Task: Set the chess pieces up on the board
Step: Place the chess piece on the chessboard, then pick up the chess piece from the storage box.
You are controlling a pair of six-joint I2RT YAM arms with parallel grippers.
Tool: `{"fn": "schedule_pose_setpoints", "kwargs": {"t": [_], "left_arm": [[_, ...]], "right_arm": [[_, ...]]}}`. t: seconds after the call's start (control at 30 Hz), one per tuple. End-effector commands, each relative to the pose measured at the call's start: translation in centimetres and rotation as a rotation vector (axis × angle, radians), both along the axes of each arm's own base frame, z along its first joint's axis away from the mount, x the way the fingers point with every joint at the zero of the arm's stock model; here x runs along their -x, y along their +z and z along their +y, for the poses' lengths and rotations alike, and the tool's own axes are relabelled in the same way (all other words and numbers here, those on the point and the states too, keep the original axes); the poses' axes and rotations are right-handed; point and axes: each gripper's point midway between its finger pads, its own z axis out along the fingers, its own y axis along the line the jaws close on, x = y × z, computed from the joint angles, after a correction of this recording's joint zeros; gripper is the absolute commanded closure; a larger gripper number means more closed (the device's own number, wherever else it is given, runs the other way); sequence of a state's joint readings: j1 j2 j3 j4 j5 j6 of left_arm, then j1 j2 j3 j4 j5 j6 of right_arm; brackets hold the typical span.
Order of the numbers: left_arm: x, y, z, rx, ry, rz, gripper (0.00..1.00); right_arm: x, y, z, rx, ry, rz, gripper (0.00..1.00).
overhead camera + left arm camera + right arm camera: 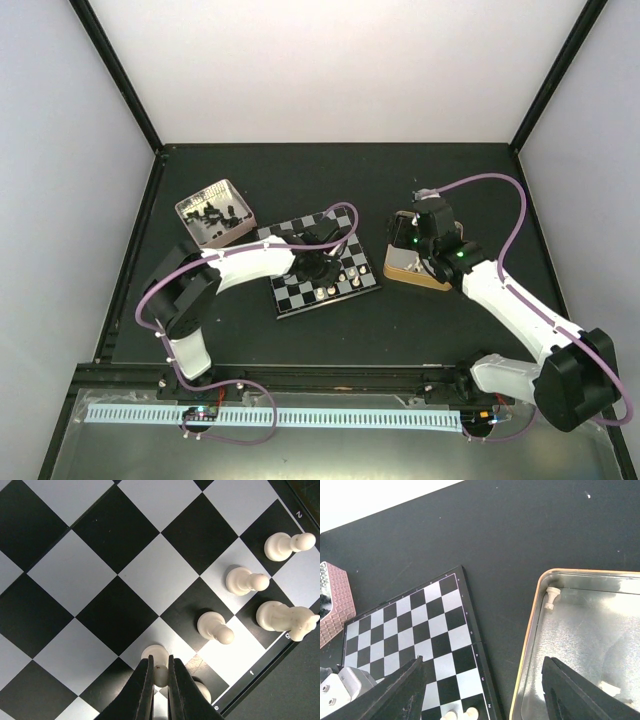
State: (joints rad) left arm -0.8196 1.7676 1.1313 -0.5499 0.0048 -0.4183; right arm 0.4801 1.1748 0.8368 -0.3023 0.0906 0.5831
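Observation:
The board (292, 297) lies at the table's middle, with several cream-white chess pieces (338, 284) along its near right edge. My left gripper (160, 664) is shut on the head of a white pawn (155, 654) that stands on a silver square. Beside it stand more white pawns (215, 626) and a white knight (284, 617). My right gripper (484, 661) hangs open and holds nothing, one finger over the board (410, 630), the other over the tan box (532, 630). A white piece (551, 598) lies in the box's far corner.
A pinkish tray (190, 205) with several black pieces (213, 216) sits at the far left of the board. The tan box (402, 274) stands right of the board, under the right wrist. Black posts frame the table's edges.

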Motion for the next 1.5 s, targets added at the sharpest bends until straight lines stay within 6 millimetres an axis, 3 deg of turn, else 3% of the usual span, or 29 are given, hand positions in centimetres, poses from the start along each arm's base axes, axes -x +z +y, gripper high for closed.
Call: {"fn": "schedule_pose_setpoints", "kwargs": {"t": [0.0, 0.23, 0.47, 0.73, 0.9, 1.07, 1.27, 1.47], "left_arm": [[-0.5, 0.7, -1.1, 0.020, -0.032, -0.015, 0.95], [-0.4, 0.8, -0.9, 0.013, -0.032, -0.011, 0.84], [-0.8, 2.5, -1.4, 0.044, -0.027, -0.030, 0.79], [-2.3, 5.3, 0.3, 0.054, 0.040, -0.112, 0.72], [-4.0, 9.4, 2.7, 0.115, 0.170, -0.223, 0.67], [-4.3, 12.7, 5.2, 0.211, 0.260, -0.298, 0.64], [-3.0, 14.7, 6.8, 0.315, 0.255, -0.335, 0.59], [-2.7, 14.9, 7.7, 0.335, 0.253, -0.332, 0.59]], "right_arm": [[-0.4, 0.3, 0.3, -0.005, 0.013, -0.016, 0.36], [-0.5, 0.3, 0.4, -0.011, 0.014, -0.014, 0.36], [-0.5, 0.5, -0.2, 0.002, -0.021, -0.006, 0.36], [-1.0, -0.1, -2.0, 0.010, -0.114, 0.040, 0.36], [-2.3, -3.4, -3.8, 0.009, -0.165, 0.169, 0.39], [-5.0, -7.3, -4.5, -0.079, -0.166, 0.285, 0.54], [-9.3, -9.9, -4.0, -0.062, -0.136, 0.312, 0.62], [-11.0, -12.6, -4.0, -0.043, -0.166, 0.366, 0.70]]}}
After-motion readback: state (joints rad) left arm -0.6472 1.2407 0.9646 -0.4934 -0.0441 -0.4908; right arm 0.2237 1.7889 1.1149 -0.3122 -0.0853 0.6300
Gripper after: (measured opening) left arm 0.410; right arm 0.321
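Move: The left hand holds a white pawn on the chessboard right at its fingertips, its middle about 1 cm below. A second pawn stands some 3 cm to this hand's right, level with it; another white piece about 3 cm back and 1 cm right, the knight about 6 cm right and 1 cm back. From the right hand, the lone piece in the tin's far-left corner lies roughly 11 cm ahead, 4 cm right, 17 cm below; the tin's near cluster lies some 3 cm back, 5 cm right, equally low. Staying put at first, the left hand opens its fingers and lets go of the pawn, then climbs some 13 cm and swings about 8 cm left, away over the board, fingers opening further and tilting up. Meanwhile the right hand sinks about 12 cm and reaches 10 cm forward and slightly right, towards the lone piece, tipping down some 20 degrees while its fingers close halfway. ##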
